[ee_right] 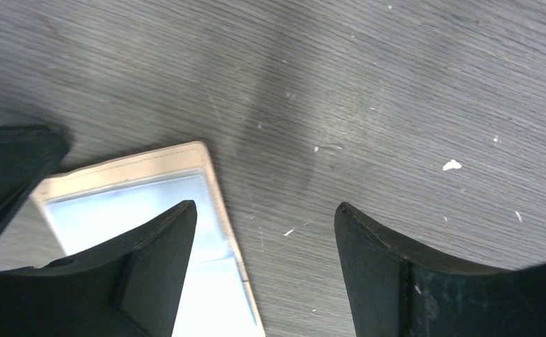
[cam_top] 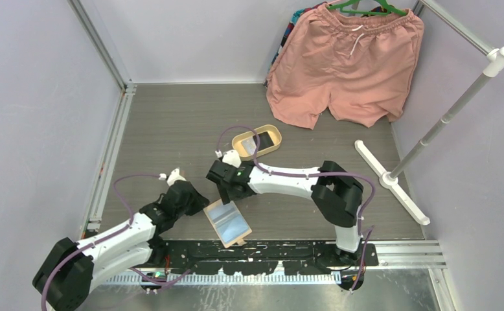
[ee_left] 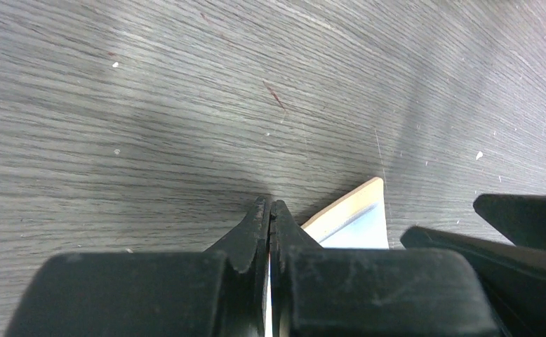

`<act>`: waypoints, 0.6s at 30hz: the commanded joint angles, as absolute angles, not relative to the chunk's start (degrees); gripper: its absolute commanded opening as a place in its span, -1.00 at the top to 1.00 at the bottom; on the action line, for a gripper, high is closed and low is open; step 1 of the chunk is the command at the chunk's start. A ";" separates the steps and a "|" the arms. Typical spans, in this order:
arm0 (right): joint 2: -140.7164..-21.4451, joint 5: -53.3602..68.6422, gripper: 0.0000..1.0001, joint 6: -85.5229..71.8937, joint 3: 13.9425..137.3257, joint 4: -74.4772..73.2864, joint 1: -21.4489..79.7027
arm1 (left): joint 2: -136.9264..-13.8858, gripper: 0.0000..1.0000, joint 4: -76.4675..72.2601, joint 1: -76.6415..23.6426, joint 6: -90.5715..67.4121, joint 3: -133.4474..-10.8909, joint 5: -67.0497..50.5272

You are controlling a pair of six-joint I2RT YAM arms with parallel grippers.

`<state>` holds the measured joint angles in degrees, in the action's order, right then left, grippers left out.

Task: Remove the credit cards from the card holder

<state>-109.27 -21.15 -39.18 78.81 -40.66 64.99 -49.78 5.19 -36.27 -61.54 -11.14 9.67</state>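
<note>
The card holder [cam_top: 228, 222] lies open and flat on the table near the front edge, tan-rimmed with a pale blue-grey lining. I cannot tell the credit cards apart from that lining. My left gripper [cam_top: 199, 203] is shut, its tips [ee_left: 270, 208] down at the table just left of the holder's corner [ee_left: 360, 210]. Above the holder's far edge [ee_right: 144, 165] my right gripper [ee_right: 264, 206] hangs open. One of its fingers [ee_right: 165, 239] is over the lining and the other over bare table. Nothing is between them.
An oval cream tray [cam_top: 257, 141] sits behind the right gripper. Pink shorts [cam_top: 346, 65] hang at the back right, beside a white rack stand [cam_top: 392, 183]. A metal rail [cam_top: 392, 253] runs along the front edge, and walls close in on both sides.
</note>
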 commanded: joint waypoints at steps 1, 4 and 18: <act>-101.62 -17.04 -0.55 -38.74 75.30 -34.01 64.95 | -51.65 1.00 10.08 -36.24 -60.50 -12.47 13.42; -96.98 -10.85 -0.58 -39.00 70.85 -29.46 64.94 | -53.55 1.00 8.94 -36.22 -60.05 -13.64 13.38; -97.14 -4.85 -0.54 -36.62 71.87 -46.54 74.82 | -56.52 0.28 10.59 -33.18 -49.96 -20.54 7.93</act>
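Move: Just behind the right hand's open fingers lies the opened card holder, its middle about 7 cm back, 2 cm to the left and 3 cm below them. The tan tray with the cards is some 17 cm ahead of that hand and 7 cm to its right, also about 3 cm lower. From the left hand, shut on the holder's far left end, the holder's middle lies about 6 cm back, 6 cm to the right and 1 cm down. Lifting about 3 cm first, the right hand sweeps back some 9 cm over the card holder towards its strap end, turning about 10 degrees counter-clockwise and tipping its fingers more steeply down, still wide open and clear of the holder by the end. The left hand creeps forward about 1 cm, then opens about a third, lets go of the holder's edge and begins to rise. ##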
